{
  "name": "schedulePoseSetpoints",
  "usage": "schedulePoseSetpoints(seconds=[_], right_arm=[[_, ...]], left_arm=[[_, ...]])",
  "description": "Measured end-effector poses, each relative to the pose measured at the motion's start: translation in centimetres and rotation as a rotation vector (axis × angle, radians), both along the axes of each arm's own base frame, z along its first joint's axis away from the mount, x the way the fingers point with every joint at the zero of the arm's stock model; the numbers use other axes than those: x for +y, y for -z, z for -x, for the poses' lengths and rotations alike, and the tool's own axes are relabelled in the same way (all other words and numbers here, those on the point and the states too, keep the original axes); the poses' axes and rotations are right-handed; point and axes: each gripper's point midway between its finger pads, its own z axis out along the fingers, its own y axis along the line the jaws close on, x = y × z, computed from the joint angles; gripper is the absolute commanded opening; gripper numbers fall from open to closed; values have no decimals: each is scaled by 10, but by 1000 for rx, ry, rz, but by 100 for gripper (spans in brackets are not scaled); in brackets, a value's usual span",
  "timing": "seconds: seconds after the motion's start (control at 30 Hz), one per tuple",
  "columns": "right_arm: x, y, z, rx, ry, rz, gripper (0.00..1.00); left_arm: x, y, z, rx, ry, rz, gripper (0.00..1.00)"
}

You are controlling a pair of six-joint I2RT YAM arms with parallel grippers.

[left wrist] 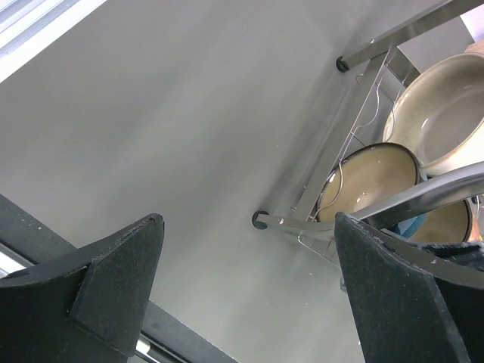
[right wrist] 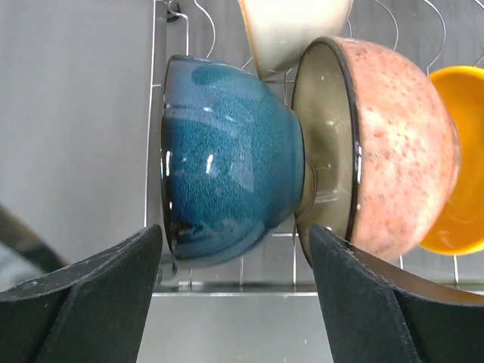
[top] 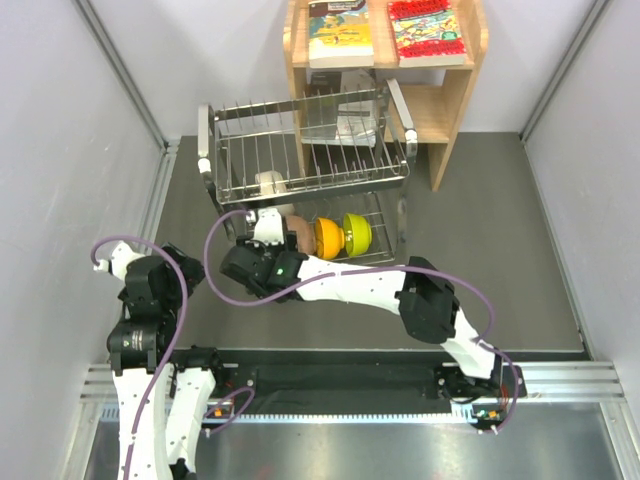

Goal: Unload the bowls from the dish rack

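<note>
The steel wire dish rack (top: 230,150) stands at the back of the table. A cream-white bowl (top: 270,184) rests low at its left. On the lower tier a pinkish-brown bowl (top: 299,232), an orange bowl (top: 328,238) and a yellow-green bowl (top: 357,233) stand on edge. My right gripper (top: 262,238) covers the teal-blue bowl in the top view. In the right wrist view that teal-blue bowl (right wrist: 227,162) stands on edge, mouth to the left, with my open right gripper (right wrist: 234,242) straddling its lower rim. My left gripper (left wrist: 249,227) hangs open and holds nothing, left of the rack.
A wooden bookshelf (top: 440,110) with two books (top: 340,30) on top stands right behind the rack. Grey walls close in both sides. The rack's front foot (left wrist: 261,219) stands just ahead of my left fingers. The right arm stretches across the mat (top: 500,220).
</note>
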Motion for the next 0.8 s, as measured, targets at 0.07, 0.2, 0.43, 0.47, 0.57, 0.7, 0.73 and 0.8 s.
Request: schedulePoseSetpoints(seconds=[0.07, 0.2, 0.43, 0.47, 0.57, 0.7, 0.73, 0.8], right_arm=[[1, 4, -3, -2, 4, 5, 79], [3, 14, -7, 4, 3, 18, 78], [0, 17, -11, 9, 3, 33, 55], [0, 17, -12, 10, 4, 30, 52], [0, 17, -12, 8, 7, 31, 50], [0, 17, -12, 8, 7, 32, 48], [0, 17, -12, 8, 7, 32, 48], [0, 17, -12, 7, 7, 32, 54]], left_arm=[[0, 0, 0, 0, 0, 0, 99], [0, 0, 0, 0, 0, 0, 99], [0, 0, 0, 0, 0, 0, 99], [0, 0, 0, 0, 0, 0, 99], [0, 0, 0, 0, 0, 0, 99], [0, 0, 0, -1, 0, 0, 99], [0, 0, 0, 0, 0, 0, 99], [0, 0, 0, -2, 0, 0, 99]])
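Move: The blue bowl stands on its side in the lower rack, rim to the left, its middle about 5 cm ahead of the right hand and 3 cm below, almost centred between the open fingers. The pink bowl is 7 cm to the right of it, the yellow bowl 14 cm, both about 1 cm farther out; the white bowl lies some 9 cm beyond it and 2 cm right. From the left hand, the blue bowl is roughly 11 cm ahead, 18 cm right and 9 cm lower. The blue bowl is straddled and then pinched by the right hand: the open fingers sink about 2 cm while easing some 1 cm forward, one on the rim side, the other in the gap before the pink bowl. They then close until they stop on the bowl's near part, from rim to foot, and the hand stays there with its tilt hardly changed. ##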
